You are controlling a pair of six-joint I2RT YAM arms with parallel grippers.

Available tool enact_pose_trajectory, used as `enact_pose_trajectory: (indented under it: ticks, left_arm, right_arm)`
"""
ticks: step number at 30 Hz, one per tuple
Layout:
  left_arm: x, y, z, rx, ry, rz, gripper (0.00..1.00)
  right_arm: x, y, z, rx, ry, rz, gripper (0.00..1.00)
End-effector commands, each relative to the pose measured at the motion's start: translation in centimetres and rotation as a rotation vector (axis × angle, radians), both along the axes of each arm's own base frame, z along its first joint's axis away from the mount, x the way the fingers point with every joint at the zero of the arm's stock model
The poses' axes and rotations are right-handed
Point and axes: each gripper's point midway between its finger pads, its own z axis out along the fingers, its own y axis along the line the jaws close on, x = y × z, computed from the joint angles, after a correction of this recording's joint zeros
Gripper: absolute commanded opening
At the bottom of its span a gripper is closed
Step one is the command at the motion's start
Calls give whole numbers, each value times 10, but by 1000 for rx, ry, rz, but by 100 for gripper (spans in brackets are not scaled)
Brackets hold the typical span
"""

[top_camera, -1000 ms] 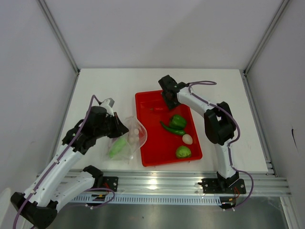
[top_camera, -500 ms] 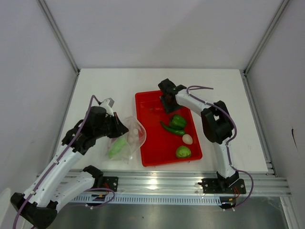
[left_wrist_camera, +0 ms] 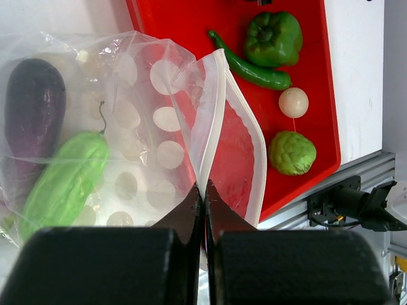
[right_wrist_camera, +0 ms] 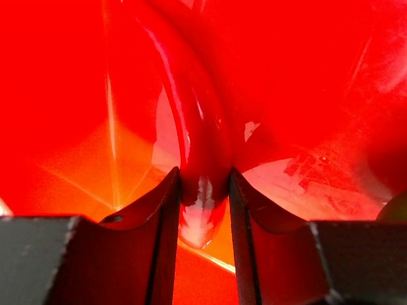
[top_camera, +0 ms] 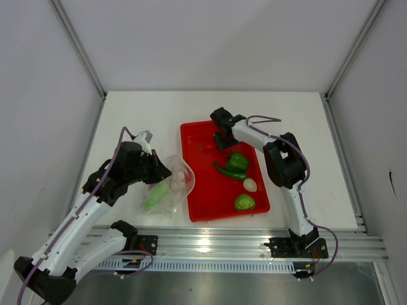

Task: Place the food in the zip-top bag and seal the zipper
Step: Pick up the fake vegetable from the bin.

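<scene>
The clear zip-top bag (top_camera: 170, 184) lies left of the red tray (top_camera: 210, 204), with its mouth open toward the tray. My left gripper (top_camera: 157, 169) is shut on the bag's mouth edge, pinching the zipper (left_wrist_camera: 216, 108) between its jaws (left_wrist_camera: 203, 190). A purple eggplant (left_wrist_camera: 32, 121) and a light green gourd (left_wrist_camera: 63, 181) lie inside the bag. My right gripper (top_camera: 222, 140) is down at the tray's far end, shut on the red chili (right_wrist_camera: 197, 127). A green pepper (top_camera: 238, 161), a green chili (top_camera: 227, 171), a white egg (top_camera: 250, 185) and a round green piece (top_camera: 244, 203) lie in the tray.
The tray's raised rim (left_wrist_camera: 331, 82) runs next to the bag's mouth. The metal rail (top_camera: 254, 244) with the arm bases borders the table's near edge. White walls enclose the table on the left, right and back.
My right gripper has shifted slightly left at the tray's far end. The left arm and the bag have not moved.
</scene>
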Motion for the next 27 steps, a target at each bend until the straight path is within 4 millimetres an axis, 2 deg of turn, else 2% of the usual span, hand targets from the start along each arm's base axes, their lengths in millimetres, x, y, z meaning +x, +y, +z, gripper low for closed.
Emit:
enact_pose_trajectory:
  ticks: [1, 4, 5, 8, 9, 10, 12, 13, 14, 15, 16, 17, 18, 19, 20, 21, 22, 25, 27]
  left_arm:
    - [3, 2, 6, -4, -28, 7, 0]
    - [4, 1, 5, -1, -25, 5, 1]
    - [4, 1, 4, 1, -21, 6, 0]
    - [5, 1, 7, 2, -27, 3, 1]
    - [5, 1, 8, 2, -31, 1, 1]
    - [6, 2, 8, 6, -33, 5, 1]
    - [7, 3, 9, 12, -39, 6, 1]
    - [8, 3, 9, 13, -41, 8, 1]
    - [8, 3, 9, 13, -40, 7, 0]
    - [10, 2, 8, 10, -35, 7, 1]
    - [10, 1, 6, 9, -29, 3, 0]
    - [10, 0, 6, 5, -24, 4, 1]
    - [11, -2, 5, 1, -22, 0, 1]
    - [12, -3, 5, -4, -21, -1, 1]
    - [12, -4, 5, -6, -20, -4, 1]
    - [13, -5, 4, -8, -17, -6, 1]
    - [13, -5, 4, -8, -16, -6, 1]
    - [14, -5, 3, -1, -14, -4, 0]
    - [15, -4, 5, -2, -21, -4, 1]
  right_arm:
    - [0, 1, -2, -39, -14, 36, 20]
    - [6, 5, 25, -39, -84, 101, 15]
    - [6, 7, 47, -30, -126, 121, 14]
    - [3, 3, 82, -101, -227, 234, 13]
    - [2, 3, 116, -90, -311, 261, 13]
    - [-10, -4, 114, -149, -322, 352, 14]
    - [-17, -6, 137, -157, -421, 424, 14]
    - [-36, -18, 146, -162, -460, 464, 14]
    - [-44, -22, 151, -191, -502, 547, 14]
    - [-49, -17, 166, -152, -580, 593, 14]
    - [-68, -26, 175, -146, -623, 631, 14]
    - [-78, -28, 180, -162, -666, 701, 14]
    - [-89, -17, 194, -111, -735, 775, 14]
    - [-101, -15, 198, -97, -763, 834, 15]
    - [-117, -14, 206, -76, -801, 890, 15]
    - [-137, -1, 210, -31, -830, 1014, 15]
    - [-150, 1, 218, -7, -857, 1065, 15]
    - [-193, 15, 221, 44, -870, 1238, 16]
    - [-212, 17, 226, 73, -865, 1287, 16]
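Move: The red chili is already pinched near one end in the right hand. The mouth of the zip-top bag, where it is to go, lies about 18 cm back, 14 cm left and some 10 cm higher. The green bell pepper sits roughly 8 cm back and 6 cm right of the right hand, the green chili about 12 cm back and 3 cm right. From the left hand, which holds the bag, the mouth is about 5 cm right, 2 cm ahead and 6 cm below. The red chili comes up off the bin floor in the right fingers' unchanged pinch, rising about 21 cm and, once clear, sweeping some 17 cm back towards the bag mouth; the climb flattens out while the backward travel goes on. On the way the wrist tips the fingers up from steeply down and swings them about 60 degrees counter-clockwise, to point forward-left and only slightly down. ##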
